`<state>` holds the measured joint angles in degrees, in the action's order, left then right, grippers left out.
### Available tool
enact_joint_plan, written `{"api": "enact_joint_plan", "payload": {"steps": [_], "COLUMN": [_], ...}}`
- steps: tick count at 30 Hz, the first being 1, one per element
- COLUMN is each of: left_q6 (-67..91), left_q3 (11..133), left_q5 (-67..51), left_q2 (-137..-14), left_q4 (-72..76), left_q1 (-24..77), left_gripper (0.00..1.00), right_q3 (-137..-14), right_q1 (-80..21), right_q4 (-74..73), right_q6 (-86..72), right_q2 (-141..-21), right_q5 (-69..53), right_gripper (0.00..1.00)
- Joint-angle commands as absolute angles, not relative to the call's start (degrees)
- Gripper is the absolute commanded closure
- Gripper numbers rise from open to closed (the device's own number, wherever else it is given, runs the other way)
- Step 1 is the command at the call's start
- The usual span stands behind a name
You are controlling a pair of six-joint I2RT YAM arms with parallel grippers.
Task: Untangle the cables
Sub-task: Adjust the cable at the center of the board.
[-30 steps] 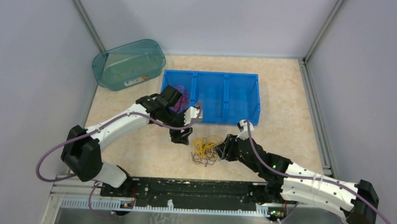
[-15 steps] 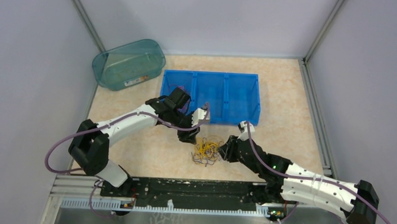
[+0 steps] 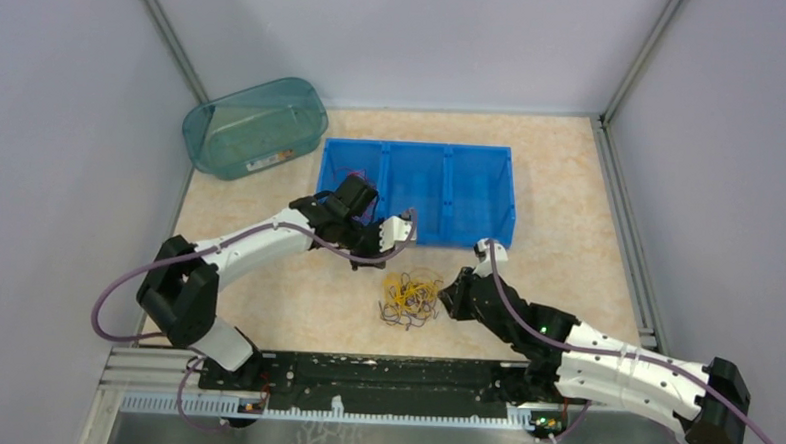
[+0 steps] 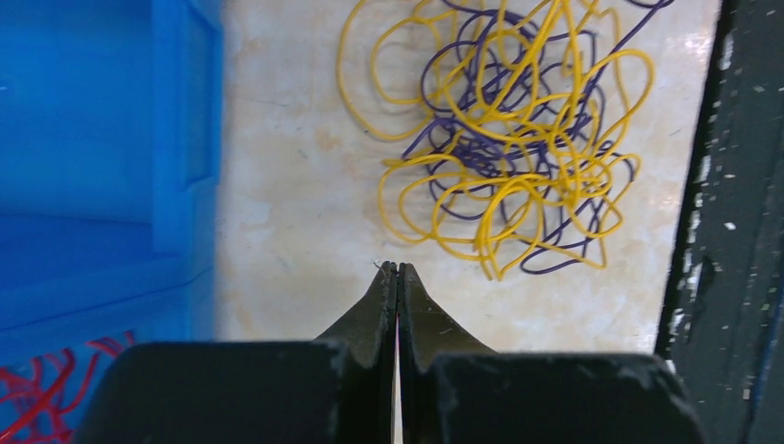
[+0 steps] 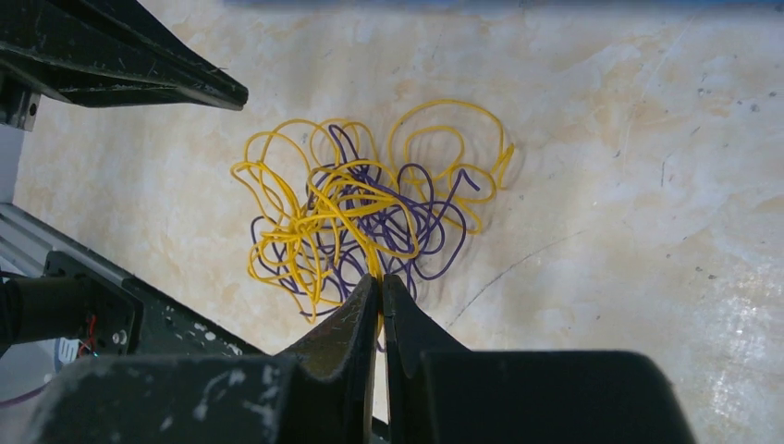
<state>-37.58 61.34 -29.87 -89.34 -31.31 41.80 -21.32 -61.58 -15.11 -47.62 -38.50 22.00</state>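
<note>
A tangle of thin yellow and dark purple cables [image 3: 411,295] [image 4: 504,139] [image 5: 361,213] lies on the beige table in front of the blue bin [image 3: 471,185]. My right gripper [image 3: 448,296] [image 5: 380,279] sits at the tangle's right edge, shut on a yellow strand that runs between its fingers. My left gripper [image 3: 372,260] [image 4: 398,268] hovers just left of the tangle beside the bin. It is shut with nothing between its fingers. Red cables [image 4: 46,393] [image 3: 365,191] lie in the bin's left compartment, partly hidden by the left arm.
A teal plastic tub [image 3: 253,126] stands at the back left. The black base rail [image 3: 382,372] [image 4: 740,231] runs close to the tangle's near side. Grey walls enclose the table on three sides.
Both grippers have closed, the right one onto a yellow strand. The left arm moved slightly right.
</note>
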Motion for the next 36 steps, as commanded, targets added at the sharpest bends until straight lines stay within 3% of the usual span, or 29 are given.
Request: {"api": "enact_joint_plan", "payload": {"steps": [1, 4, 5, 10, 16, 29, 36], "left_q6": [-42.47, -42.62, -42.63, -43.77, -45.43, -45.83, -45.62], "left_q3": [61.09, 61.55, 61.78, 63.18, 63.21, 63.78, 63.09], "left_q5": [-22.52, -23.97, -24.74, -28.59, -30.95, -33.59, -35.30], "left_q2": [-86.16, -84.44, -83.97, -82.18, -79.35, -77.19, -77.47], "left_q4": [-31.27, -33.31, -33.81, -38.63, -40.53, -43.96, -44.21], "left_q1": [41.99, 41.58, 41.50, 40.99, 39.36, 37.20, 36.83], "left_gripper": [1.00, 0.95, 0.92, 0.60, 0.45, 0.43, 0.43], "right_q3": [-25.71, -28.07, -28.94, -32.30, -30.96, -19.31, -17.96], "right_q1": [-60.23, -59.91, -59.87, -59.90, -60.00, -59.96, -59.88], "right_q4": [-16.41, -21.79, -24.02, -32.78, -32.39, -11.35, -7.23], "right_q6": [-46.42, -46.52, -46.61, -46.15, -47.61, -46.06, -46.49], "right_q2": [-35.86, -34.21, -33.69, -31.42, -34.51, -36.27, -39.58], "right_q5": [23.95, 25.96, 26.70, 27.10, 21.59, 6.80, 8.42], "right_gripper": [0.94, 0.93, 0.87, 0.72, 0.63, 0.63, 0.65]}}
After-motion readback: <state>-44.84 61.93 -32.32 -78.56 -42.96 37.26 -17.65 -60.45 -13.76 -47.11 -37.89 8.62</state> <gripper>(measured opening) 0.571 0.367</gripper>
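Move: The tangled yellow and purple cables lie about 6 cm left of the right hand, 1 cm ahead and some 4 cm below. The blue bin's middle is roughly 23 cm ahead of that hand and 6 cm left. From the left hand, the tangled cables are about 9 cm right, 6 cm back and 4 cm lower; the red cables lie 15 cm ahead and 4 cm left. Both grippers open: left retreats up-left from the cables, right rises 4 cm, then sinks 7 cm and back. ##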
